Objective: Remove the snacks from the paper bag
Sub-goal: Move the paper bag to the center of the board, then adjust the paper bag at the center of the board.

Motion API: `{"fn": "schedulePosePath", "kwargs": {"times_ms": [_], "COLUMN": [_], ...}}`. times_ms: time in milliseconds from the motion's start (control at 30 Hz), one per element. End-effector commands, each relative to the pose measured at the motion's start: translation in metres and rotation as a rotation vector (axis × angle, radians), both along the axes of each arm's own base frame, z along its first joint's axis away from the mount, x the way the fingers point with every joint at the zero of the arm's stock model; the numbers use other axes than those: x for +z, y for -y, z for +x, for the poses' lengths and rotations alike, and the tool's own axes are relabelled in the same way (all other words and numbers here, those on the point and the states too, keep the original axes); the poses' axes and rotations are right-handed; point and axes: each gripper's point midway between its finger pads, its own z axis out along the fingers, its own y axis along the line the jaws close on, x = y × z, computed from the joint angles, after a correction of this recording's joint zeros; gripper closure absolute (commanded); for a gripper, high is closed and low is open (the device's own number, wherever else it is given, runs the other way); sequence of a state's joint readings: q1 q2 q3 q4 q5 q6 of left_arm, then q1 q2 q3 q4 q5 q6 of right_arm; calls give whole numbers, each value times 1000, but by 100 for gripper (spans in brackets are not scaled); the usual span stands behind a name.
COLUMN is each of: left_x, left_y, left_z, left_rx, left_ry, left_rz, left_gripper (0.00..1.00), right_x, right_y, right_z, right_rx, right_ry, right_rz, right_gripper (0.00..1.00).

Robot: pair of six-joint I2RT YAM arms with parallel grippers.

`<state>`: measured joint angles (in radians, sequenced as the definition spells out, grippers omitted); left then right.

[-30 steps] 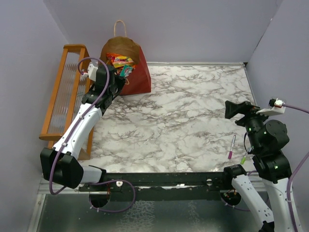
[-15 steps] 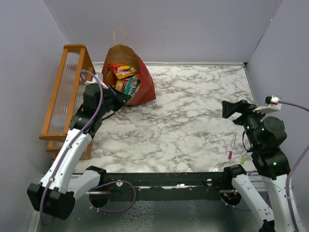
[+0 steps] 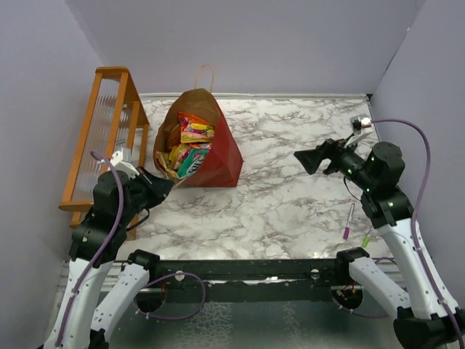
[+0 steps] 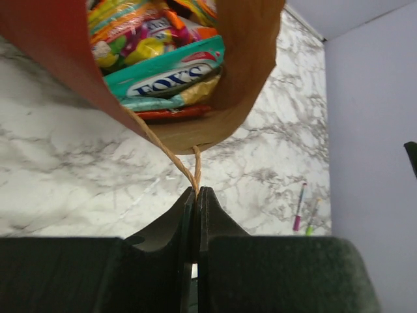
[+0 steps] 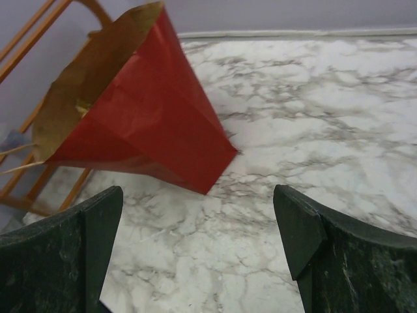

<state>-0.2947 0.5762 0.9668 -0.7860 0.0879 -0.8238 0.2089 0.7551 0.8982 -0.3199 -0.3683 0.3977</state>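
The dark red paper bag (image 3: 221, 156) stands tilted toward the left arm, its brown mouth facing it, with several shiny snacks (image 3: 190, 144) inside. In the left wrist view the mouth shows a teal packet (image 4: 171, 75) and orange, yellow and red ones. My left gripper (image 3: 166, 186) is shut on the bag's near tan handle (image 4: 186, 171), which runs taut to the rim. My right gripper (image 3: 306, 160) is open and empty above the table, right of the bag. Its view shows the bag's red side (image 5: 153, 124) ahead and to the left.
An orange wooden rack (image 3: 99, 138) stands at the left edge, just left of the bag. A pink pen (image 3: 349, 220) and a green pen (image 3: 367, 238) lie near the front right. The bag's far handle (image 3: 205, 75) sticks up toward the back wall.
My left gripper has pulled back toward the near edge with the handle, dragging the bag forward and right and tipping its mouth. My right arm has swung left toward the bag.
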Motion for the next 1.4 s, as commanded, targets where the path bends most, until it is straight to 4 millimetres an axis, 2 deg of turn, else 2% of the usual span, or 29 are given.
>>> {"fn": "schedulePosePath", "kwargs": {"times_ms": [0, 100, 233, 300, 533, 733, 767, 867, 967, 1067, 1133, 1333, 1367], "left_x": [1, 13, 20, 21, 22, 25, 25, 24, 23, 24, 25, 20, 21], "left_y": [-39, -50, -58, -57, -46, -43, -42, -37, -32, -28, -26, -22, -22], "left_z": [-25, -28, -27, -25, -17, -12, -12, -10, -7, -3, 1, 10, 12], "left_rx": [128, 174, 217, 218, 169, 144, 141, 124, 111, 106, 109, 137, 148], "left_ry": [4, 41, 65, 73, 80, 89, 86, 80, 78, 81, 79, 49, 50], "left_rz": [122, 136, 141, 138, 124, 145, 148, 133, 105, 85, 77, 23, 18], "left_gripper": [100, 100, 100, 100, 100, 96, 96, 95, 93, 86, 80, 60, 60], "right_x": [16, 16, 17, 20, 21, 6, 12, 7, 2, -5, -5, 8, 12], "right_y": [-52, -79, -131, -149, -197, -240, -248, -268, -280, -284, -285, -279, -276], "right_z": [0, 14, 40, 59, 136, 198, 206, 224, 234, 242, 245, 239, 236], "right_rx": [326, 408, 452, 456, 455, 475, 484, 508, 518, 503, 496, 485, 485], "right_ry": [-4, -50, -61, -61, -55, -82, -65, -77, -73, -77, -69, -55, -53], "right_rz": [121, 158, 102, 107, 173, 190, 196, 201, 233, 256, 258, 249, 247], "right_gripper": [1, 1, 1, 1, 1, 3, 4, 10, 12, 20, 30, 83, 88]}}
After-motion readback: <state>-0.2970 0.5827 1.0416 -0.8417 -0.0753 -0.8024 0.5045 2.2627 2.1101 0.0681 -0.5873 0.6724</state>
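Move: The paper bag's far handle stands about 27 cm ahead of the open right hand and 30 cm to its left, near its height. The bag's body lies 5 cm ahead and 34 cm left of that hand, some 14 cm lower. From the left hand, still gripping the near handle, the bag's body is 12 cm ahead, 9 cm right and 13 cm below, the far handle 32 cm ahead and 10 cm right, and the wooden rack 12 cm ahead, 19 cm left. The bag's far handle is what the right hand reaches for: it travels about 28 cm left and 24 cm forward, turning some 25 degrees counter-clockwise, and nearly shuts its fingers around the handle. The left hand draws the near handle 5 cm left and 2 cm back, pauses, then eases about 3 cm forward and slightly right, opening its fingers partway from around the handle. ##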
